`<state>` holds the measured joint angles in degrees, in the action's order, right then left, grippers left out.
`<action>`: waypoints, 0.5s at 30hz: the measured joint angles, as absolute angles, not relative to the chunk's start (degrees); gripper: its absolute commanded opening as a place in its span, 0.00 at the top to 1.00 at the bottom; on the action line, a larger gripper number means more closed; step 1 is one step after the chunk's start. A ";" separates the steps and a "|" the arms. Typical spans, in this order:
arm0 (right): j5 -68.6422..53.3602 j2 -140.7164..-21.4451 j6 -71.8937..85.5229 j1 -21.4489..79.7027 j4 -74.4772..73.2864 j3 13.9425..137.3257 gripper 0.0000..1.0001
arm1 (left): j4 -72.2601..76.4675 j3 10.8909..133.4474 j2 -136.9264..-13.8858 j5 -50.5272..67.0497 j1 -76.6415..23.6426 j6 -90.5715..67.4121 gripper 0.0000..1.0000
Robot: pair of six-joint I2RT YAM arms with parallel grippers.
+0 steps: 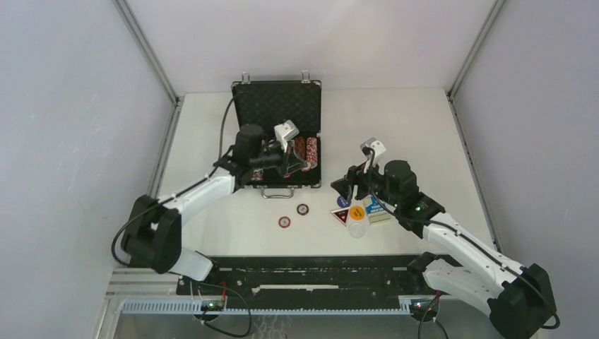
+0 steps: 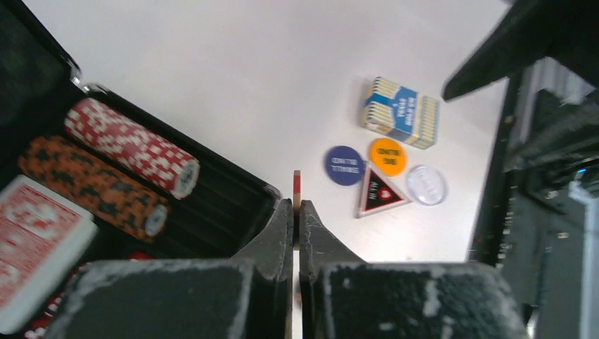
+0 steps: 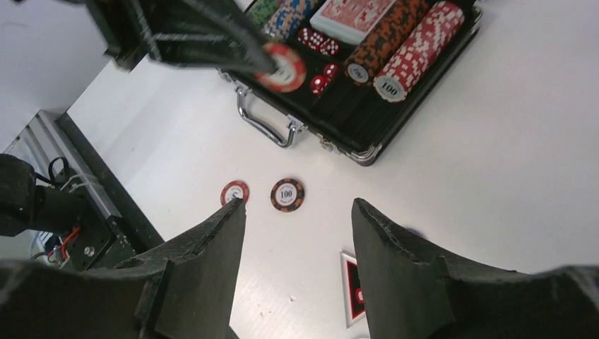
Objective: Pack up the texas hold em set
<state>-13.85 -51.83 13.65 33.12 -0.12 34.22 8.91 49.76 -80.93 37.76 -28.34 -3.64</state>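
Observation:
The black case (image 1: 277, 86) lies open at the back centre of the table, holding a red-white chip roll (image 2: 131, 146), an orange-black roll (image 2: 92, 185), a red deck (image 2: 35, 244) and red dice (image 3: 319, 42). My left gripper (image 2: 297, 206) hovers over the case's front right corner, shut on a red poker chip (image 3: 282, 68) held on edge. My right gripper (image 3: 298, 203) stands open and empty above the table. Just ahead of it lie a red chip (image 3: 234, 192) and a black-orange chip (image 3: 287, 194).
Right of the case lie a blue deck (image 2: 400, 111), a blue button (image 2: 344, 165), an orange button (image 2: 387, 156), a triangular button (image 2: 379, 192) and a clear disc (image 2: 426, 185). The case handle (image 3: 265, 123) points toward the arms. White walls enclose the table.

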 measured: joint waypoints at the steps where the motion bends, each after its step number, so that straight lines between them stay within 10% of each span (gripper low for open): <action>1: -14.26 -52.40 13.78 33.12 -0.10 34.15 0.36 | 6.39 52.64 -83.00 37.91 -28.34 -0.21 1.00; 15: -15.07 -54.70 13.74 32.97 0.40 33.04 0.36 | -27.53 79.55 -100.22 34.24 -26.59 37.82 1.00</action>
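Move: Ahead of the left hand, which already holds a red-and-white chip, the empty front end of the red stack's slot in the case lies about 5 cm forward, 3 cm right and 12 cm below. The orange stack's middle is some 12 cm ahead and 2 cm left, the red dice roughly 6 cm ahead and 5 cm left, the card pack about 14 cm ahead and 8 cm left, all similarly low. From the right hand that slot is roughly 11 cm ahead, 9 cm left and 14 cm down. Carrying the chip farther over the open case, the left hand reaches about 6.5 cm forward and sinks some 3 cm, easing slightly left near the end. Its right-pointing fingers tip down by some 25 degrees, with a small clockwise turn, and keep the chip pinched upright above the slots. The right hand, open and empty, lowers about 2 cm over the table. ##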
